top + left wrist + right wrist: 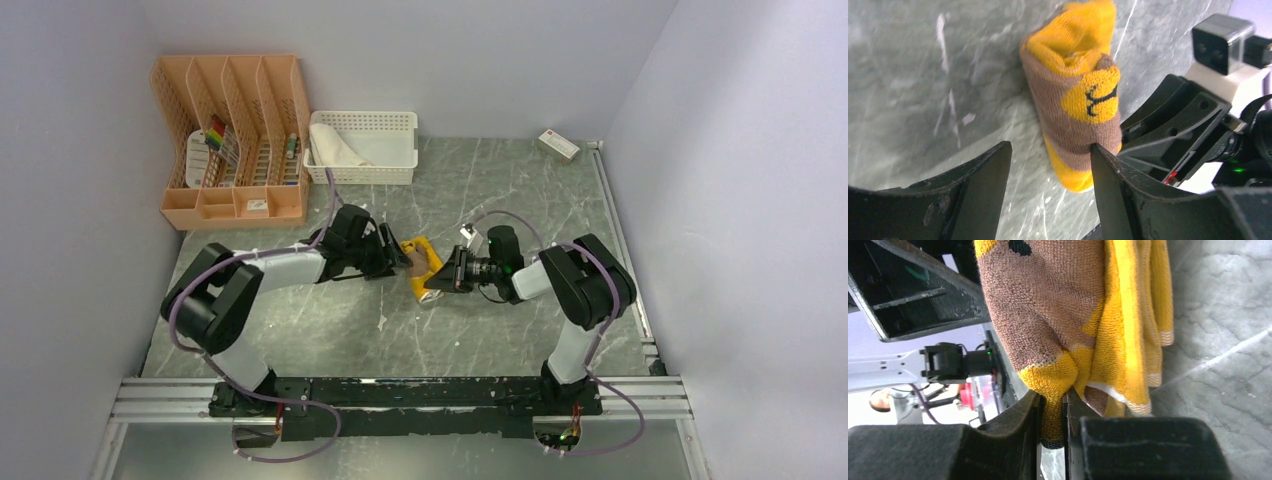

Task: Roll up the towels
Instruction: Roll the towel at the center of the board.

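The mustard-yellow towel (422, 265) with brown patches lies bunched into a loose roll on the table between my two grippers. In the left wrist view this towel (1075, 95) sits just ahead of my left gripper (1048, 162), which is open; its right fingertip (1100, 160) touches the roll's brown side. My right gripper (1052, 412) is shut on a yellow fold of the towel (1058, 315) at the roll's other end. From above, the left gripper (393, 256) and right gripper (446, 276) flank the roll closely. The white towel (335, 148) lies in the white basket.
The white lattice basket (385, 122) stands at the back centre. An orange file organiser (235, 140) is at the back left and a small box (558, 146) at the back right. The right gripper's body (1173, 130) is close behind the roll in the left wrist view.
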`<action>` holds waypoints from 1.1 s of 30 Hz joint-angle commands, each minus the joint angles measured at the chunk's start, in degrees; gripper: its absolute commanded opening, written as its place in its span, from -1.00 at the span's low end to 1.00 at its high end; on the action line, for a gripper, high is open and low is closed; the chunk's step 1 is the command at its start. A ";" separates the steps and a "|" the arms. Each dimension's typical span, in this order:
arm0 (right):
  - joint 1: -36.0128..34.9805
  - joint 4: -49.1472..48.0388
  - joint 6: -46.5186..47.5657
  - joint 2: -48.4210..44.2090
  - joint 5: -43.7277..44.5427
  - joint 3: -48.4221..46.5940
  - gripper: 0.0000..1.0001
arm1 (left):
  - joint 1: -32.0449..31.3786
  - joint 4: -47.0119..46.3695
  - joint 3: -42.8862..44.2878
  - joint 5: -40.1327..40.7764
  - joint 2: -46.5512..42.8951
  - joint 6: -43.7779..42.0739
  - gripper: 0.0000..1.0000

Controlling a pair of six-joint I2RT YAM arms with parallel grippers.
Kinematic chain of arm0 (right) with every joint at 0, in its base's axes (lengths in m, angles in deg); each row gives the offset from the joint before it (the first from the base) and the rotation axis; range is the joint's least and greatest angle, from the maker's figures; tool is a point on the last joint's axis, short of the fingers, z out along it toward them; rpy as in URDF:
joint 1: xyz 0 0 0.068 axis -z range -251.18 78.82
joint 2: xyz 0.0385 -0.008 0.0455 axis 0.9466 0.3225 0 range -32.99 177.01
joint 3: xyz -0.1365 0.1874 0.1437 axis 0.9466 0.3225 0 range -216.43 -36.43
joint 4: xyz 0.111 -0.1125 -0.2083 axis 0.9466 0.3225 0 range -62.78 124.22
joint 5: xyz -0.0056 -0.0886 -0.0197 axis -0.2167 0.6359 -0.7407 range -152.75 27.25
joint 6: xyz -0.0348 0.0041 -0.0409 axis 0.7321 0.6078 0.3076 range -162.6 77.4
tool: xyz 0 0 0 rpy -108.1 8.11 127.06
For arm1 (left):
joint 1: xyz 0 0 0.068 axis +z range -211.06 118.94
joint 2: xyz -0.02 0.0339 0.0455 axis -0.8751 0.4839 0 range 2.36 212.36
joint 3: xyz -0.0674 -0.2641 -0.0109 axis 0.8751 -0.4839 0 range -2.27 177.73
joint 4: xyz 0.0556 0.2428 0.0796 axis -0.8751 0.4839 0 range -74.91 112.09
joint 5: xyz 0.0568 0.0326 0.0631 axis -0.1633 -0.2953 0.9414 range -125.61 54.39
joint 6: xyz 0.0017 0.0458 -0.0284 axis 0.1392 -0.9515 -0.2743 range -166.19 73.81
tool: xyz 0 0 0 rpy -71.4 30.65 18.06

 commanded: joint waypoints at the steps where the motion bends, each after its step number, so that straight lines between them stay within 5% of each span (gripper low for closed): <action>1: 1.61 -13.61 -9.37 4.32 -7.31 2.48 -1.00 | -0.81 -6.14 4.82 1.98 4.28 -1.73 0.39; 10: 2.02 -2.40 -2.21 2.77 -5.72 -0.01 -0.97 | -1.79 -9.34 10.36 3.04 12.19 -3.11 0.32; 12: 2.00 3.47 0.66 1.90 -5.18 -1.77 -0.53 | -1.82 -10.32 10.90 2.65 14.06 -2.96 0.10; 16: 1.95 18.99 10.94 -3.03 0.76 -5.94 0.35 | -1.90 -9.99 12.18 2.22 16.78 -2.95 -0.84; 21: -0.57 41.37 23.18 -16.11 26.30 -13.42 0.61 | -1.91 -3.85 15.49 2.98 17.70 -5.36 -0.86; 27: -16.69 55.16 31.19 -24.06 62.25 -22.63 0.65 | -1.90 14.27 25.50 6.39 18.57 -10.14 -0.87; 33: -31.01 58.84 32.60 -18.75 76.94 -25.59 0.65 | -1.88 18.59 25.96 8.80 16.86 -10.35 -0.86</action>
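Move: Just to the left gripper's right lies the half-rolled brown-and-yellow towel, its middle about 6 cm right, 1 cm ahead and 3 cm lower, with its far end some 4 cm farther out. The right gripper already pinches the towel's near edge, the middle lying roughly 4 cm ahead, 1 cm left and 1 cm below. From the left hand, the white basket is about 27 cm ahead and 6 cm left, the orange rack about 28 cm ahead and 32 cm left. Reaching about 5 cm forward and nearly as far right, the open left hand dips slightly and pinches the towel near its far end, then eases on forward a little, keeping hold. Meanwhile the right hand holds still, opens to let go of the near edge, and sweeps up over the towel some 11 cm, first forward, then partly back and left, its wrist swinging nearly 60 degrees until the fingers point mostly down. ##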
